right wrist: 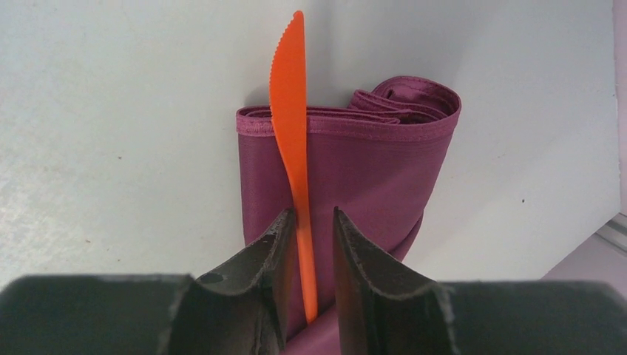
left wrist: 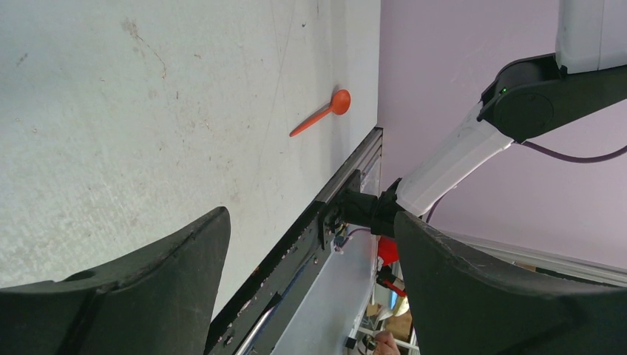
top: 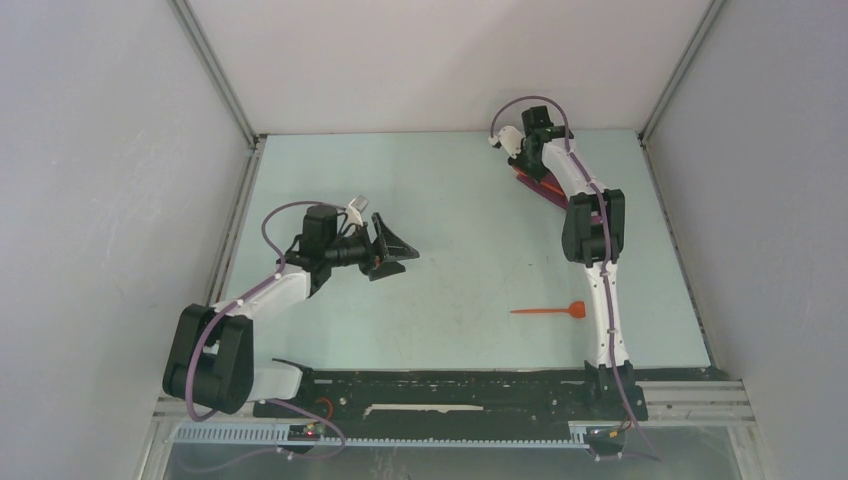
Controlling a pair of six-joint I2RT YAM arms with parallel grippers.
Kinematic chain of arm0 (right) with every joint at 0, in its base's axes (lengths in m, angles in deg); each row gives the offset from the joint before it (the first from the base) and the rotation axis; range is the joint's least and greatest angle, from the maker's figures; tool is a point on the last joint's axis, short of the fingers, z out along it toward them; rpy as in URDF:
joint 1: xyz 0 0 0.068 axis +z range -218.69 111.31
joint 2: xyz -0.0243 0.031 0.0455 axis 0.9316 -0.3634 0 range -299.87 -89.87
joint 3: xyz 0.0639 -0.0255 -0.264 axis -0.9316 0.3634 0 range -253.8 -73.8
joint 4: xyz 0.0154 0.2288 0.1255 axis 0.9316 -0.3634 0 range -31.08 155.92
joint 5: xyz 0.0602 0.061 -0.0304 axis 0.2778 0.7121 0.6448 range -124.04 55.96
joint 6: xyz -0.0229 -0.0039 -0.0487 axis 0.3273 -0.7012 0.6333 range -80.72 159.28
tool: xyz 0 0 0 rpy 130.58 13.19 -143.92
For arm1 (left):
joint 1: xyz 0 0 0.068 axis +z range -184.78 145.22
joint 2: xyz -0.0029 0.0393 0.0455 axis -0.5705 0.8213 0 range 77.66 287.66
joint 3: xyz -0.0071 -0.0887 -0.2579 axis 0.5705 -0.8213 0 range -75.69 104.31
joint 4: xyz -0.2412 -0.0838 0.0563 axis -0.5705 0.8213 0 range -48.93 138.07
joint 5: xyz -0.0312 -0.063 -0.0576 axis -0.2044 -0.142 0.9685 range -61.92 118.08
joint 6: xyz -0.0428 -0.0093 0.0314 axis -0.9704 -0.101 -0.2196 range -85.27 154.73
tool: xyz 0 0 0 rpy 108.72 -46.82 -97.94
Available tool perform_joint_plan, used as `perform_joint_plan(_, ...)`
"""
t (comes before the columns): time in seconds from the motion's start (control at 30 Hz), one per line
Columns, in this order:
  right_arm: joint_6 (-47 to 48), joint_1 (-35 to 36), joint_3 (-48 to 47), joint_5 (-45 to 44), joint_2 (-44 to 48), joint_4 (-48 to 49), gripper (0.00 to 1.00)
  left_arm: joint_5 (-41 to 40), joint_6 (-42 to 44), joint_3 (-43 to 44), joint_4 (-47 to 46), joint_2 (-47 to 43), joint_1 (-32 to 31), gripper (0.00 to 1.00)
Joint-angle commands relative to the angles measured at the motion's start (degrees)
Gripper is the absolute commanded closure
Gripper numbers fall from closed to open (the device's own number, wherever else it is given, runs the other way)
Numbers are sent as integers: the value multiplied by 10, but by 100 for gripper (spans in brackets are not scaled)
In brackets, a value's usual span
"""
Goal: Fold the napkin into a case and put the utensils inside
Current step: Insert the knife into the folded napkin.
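The plum-purple napkin point(right wrist: 370, 170) lies folded into a narrow case point(top: 528, 180) at the table's far right. An orange-red knife-like utensil point(right wrist: 290, 111) rests lengthwise on top of it, serrated tip past the case's far hem. My right gripper point(right wrist: 310, 218) straddles its handle with the jaws slightly apart; the left finger is almost against the handle and a gap shows on the right. The orange-red spoon point(top: 550, 310) lies alone on the table near the right arm's base, and also shows as the spoon point(left wrist: 322, 118) in the left wrist view. My left gripper point(top: 400, 255) hangs open and empty left of centre.
White walls with metal frame posts point(top: 215, 75) enclose the pale table point(top: 450, 220). A black rail point(top: 450, 385) runs along the near edge between the arm bases. The right arm's elbow point(top: 592, 225) stands between the case and the spoon.
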Motion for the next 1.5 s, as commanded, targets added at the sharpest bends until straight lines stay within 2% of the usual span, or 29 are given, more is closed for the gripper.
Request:
perform_joint_plan(0.0,8,-5,-31,2,-18,-7,67,13,-5,8,-21,2,2,14)
perform_joint_plan(0.27,9,-5,-34,5,-23,-7,68,13,-7,8,-25,4,2,14)
perform_joint_plan(0.43,3,-5,-40,3,-24,-11,75,14,-7,8,-26,5,2,14)
perform_joint_plan(0.53,-3,-7,-39,4,-16,-13,84,15,-7,8,-26,5,2,14)
perform_joint_plan(0.63,-6,-11,-32,1,-8,-12,99,15,-7,9,-26,4,2,14)
perform_joint_plan(0.67,-6,-12,-27,-4,-5,-10,100,16,-7,8,-27,3,2,14)
perform_joint_plan(1.17,-18,-32,51,-6,52,10,100,16,-11,3,-29,-8,1,14)
perform_joint_plan(1.47,-27,-40,154,9,122,89,100,15,-14,2,-32,-11,0,14)
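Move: The knife lies almost directly beneath the right hand's part-open fingers, its middle about 2 cm below them, blade tip pointing forward-left and handle end already under the napkin's flap. The folded napkin under the knife is centred some 5 cm back and 4 cm to the right; the spoon lies about 31 cm back and 1 cm left. From the idle left hand, the knife is roughly 29 cm ahead, 33 cm right and 13 cm below. Pinching the knife by its middle, the right fingers shut fully after the hand sinks about 1 cm to straddle the knife. Keeping that grip, the hand then draws it low over the napkin, handle first, some 3.5 cm to the right and 2.5 cm back towards the flap, gathering speed, with only a few degrees of clockwise turn. ##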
